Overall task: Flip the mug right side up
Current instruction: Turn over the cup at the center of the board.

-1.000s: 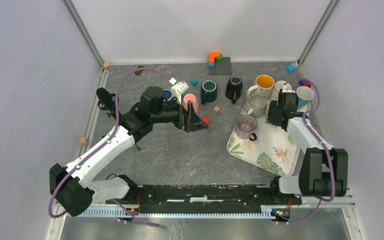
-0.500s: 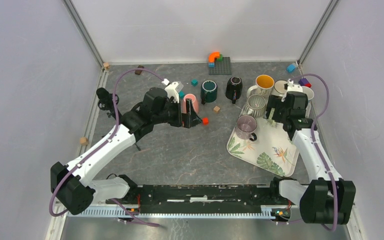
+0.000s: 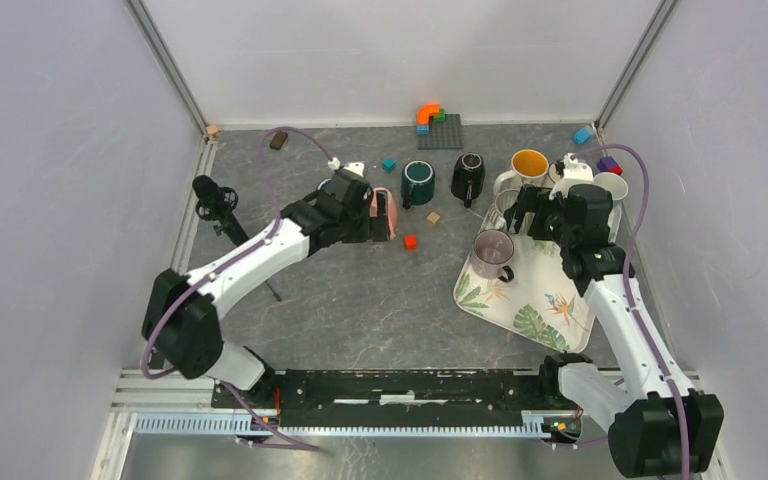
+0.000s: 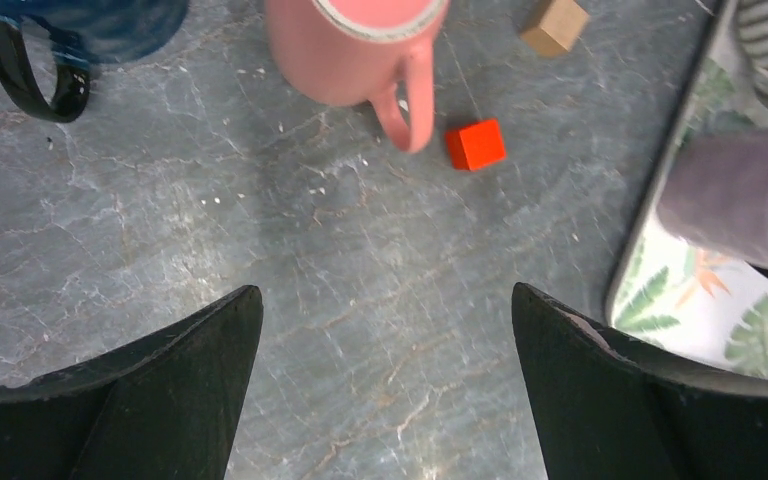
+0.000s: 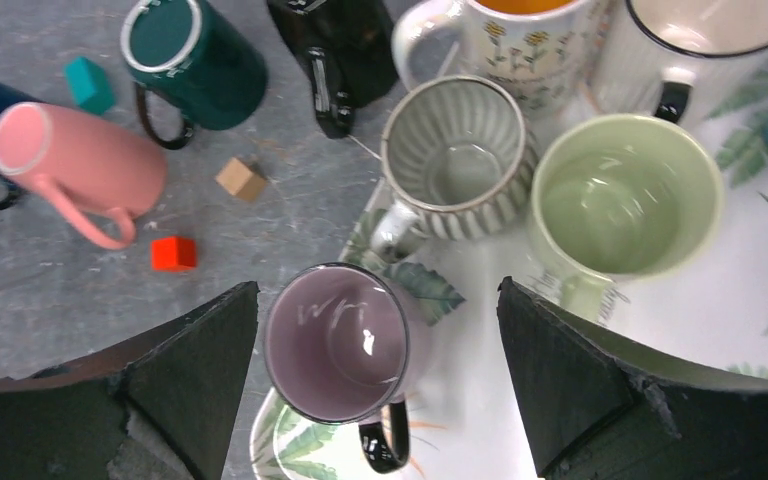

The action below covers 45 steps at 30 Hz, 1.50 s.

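A pink mug point(image 3: 382, 203) stands upside down on the grey table, base up, handle toward the near side. It also shows in the left wrist view point(image 4: 345, 50) and the right wrist view point(image 5: 75, 165). My left gripper point(image 3: 380, 222) is open and empty; its fingers point(image 4: 210, 350) hang over bare table just short of the mug, apart from it. My right gripper point(image 3: 520, 212) is open and empty above the tray, and a purple mug point(image 5: 345, 340) stands upright below and between its fingers point(image 5: 200, 350).
A leaf-patterned tray point(image 3: 540, 300) at the right holds the purple mug point(image 3: 490, 250), a striped grey mug point(image 5: 455, 155) and a green mug point(image 5: 620, 195). A teal mug point(image 3: 418, 180), black mug point(image 3: 468, 175) and dark blue mug point(image 4: 90, 20) stand near the pink one. A red cube point(image 4: 476, 144) lies by its handle.
My left arm has folded in and its wrist has drawn back toward the pink mug, pointing down. My right gripper has moved left over the tray.
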Motion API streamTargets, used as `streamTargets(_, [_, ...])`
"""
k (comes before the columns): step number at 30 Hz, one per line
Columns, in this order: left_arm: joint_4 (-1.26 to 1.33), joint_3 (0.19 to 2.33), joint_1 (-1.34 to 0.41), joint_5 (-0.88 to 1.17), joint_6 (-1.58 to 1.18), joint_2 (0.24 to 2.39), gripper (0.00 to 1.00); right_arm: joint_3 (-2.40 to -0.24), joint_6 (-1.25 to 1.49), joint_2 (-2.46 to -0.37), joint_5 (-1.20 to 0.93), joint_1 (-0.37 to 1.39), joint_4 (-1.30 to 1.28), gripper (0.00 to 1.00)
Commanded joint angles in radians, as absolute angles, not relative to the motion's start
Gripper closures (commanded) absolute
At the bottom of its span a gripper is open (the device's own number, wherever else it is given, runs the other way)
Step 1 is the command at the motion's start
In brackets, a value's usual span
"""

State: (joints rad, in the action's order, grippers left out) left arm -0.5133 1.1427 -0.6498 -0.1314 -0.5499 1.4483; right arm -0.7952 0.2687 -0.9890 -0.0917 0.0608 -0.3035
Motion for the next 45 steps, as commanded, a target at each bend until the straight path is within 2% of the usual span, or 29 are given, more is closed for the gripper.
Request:
streamTargets(1, [-0.517,1.251,-0.670,-0.287,-0.617,1.550,0.00,-0.781,0.309,-0.958,-0.163,0.078,-0.212,0.06])
streamTargets(7, [-0.534,1.352,-0.695,-0.438,-0.671,1.703,0.00,-0.774,0.312,-0.976,-0.203,0.082,-0.190,0.06])
streamTargets(14, [-0.561,1.479,-0.695,-0.469,-0.681,1.879,0.00,-0.769,0.308,-0.968,-0.226,0.082,-0.180,0.05])
streamTargets(22, [-0.575,1.489,-0.682,-0.541,-0.680,1.931,0.01,-0.750,0.313,-0.961,-0.240,0.081,-0.179,0.05])
streamTargets(26, [-0.572,1.444,-0.662,-0.552,-0.676,1.897,0.07,-0.744,0.323,-0.960,-0.246,0.082,-0.173,0.05])
streamTargets(30, [-0.532,1.394,-0.647,-0.513,-0.637,1.859,0.22,-0.745,0.334,-0.962,-0.252,0.083,-0.165,0.06])
streamTargets(35, [-0.515,1.401,-0.639,-0.427,-0.578,1.869,0.36,-0.744,0.341,-0.963,-0.256,0.083,-0.164,0.06])
streamTargets(40, [-0.487,1.435,-0.638,-0.328,-0.503,1.893,0.43,-0.740,0.338,-0.955,-0.247,0.085,-0.170,0.06])
streamTargets(45, [-0.495,1.466,-0.638,-0.318,-0.442,1.917,0.50,-0.732,0.338,-0.948,-0.243,0.085,-0.173,0.06])
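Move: The upside-down pink mug stands about 13 cm ahead of my left hand, 2 cm to its right and some 9 cm below it, its handle towards me. The blue mug is roughly 16 cm ahead and 9 cm left, the green mug 19 cm ahead and 11 cm right, the red cube 6 cm ahead and 8 cm right. From my right hand the pink mug lies about 30 cm left, 11 cm ahead and 13 cm lower. I sink my open left hand about 9 cm while reaching some 8 cm forward to the pink mug's handle, rolling its left side up. Low down, I sweep left 3 to 4 cm, closing to about half, then ease back right with the fingertips either side of the handle. My right hand drifts about 3 cm left, staying open. ##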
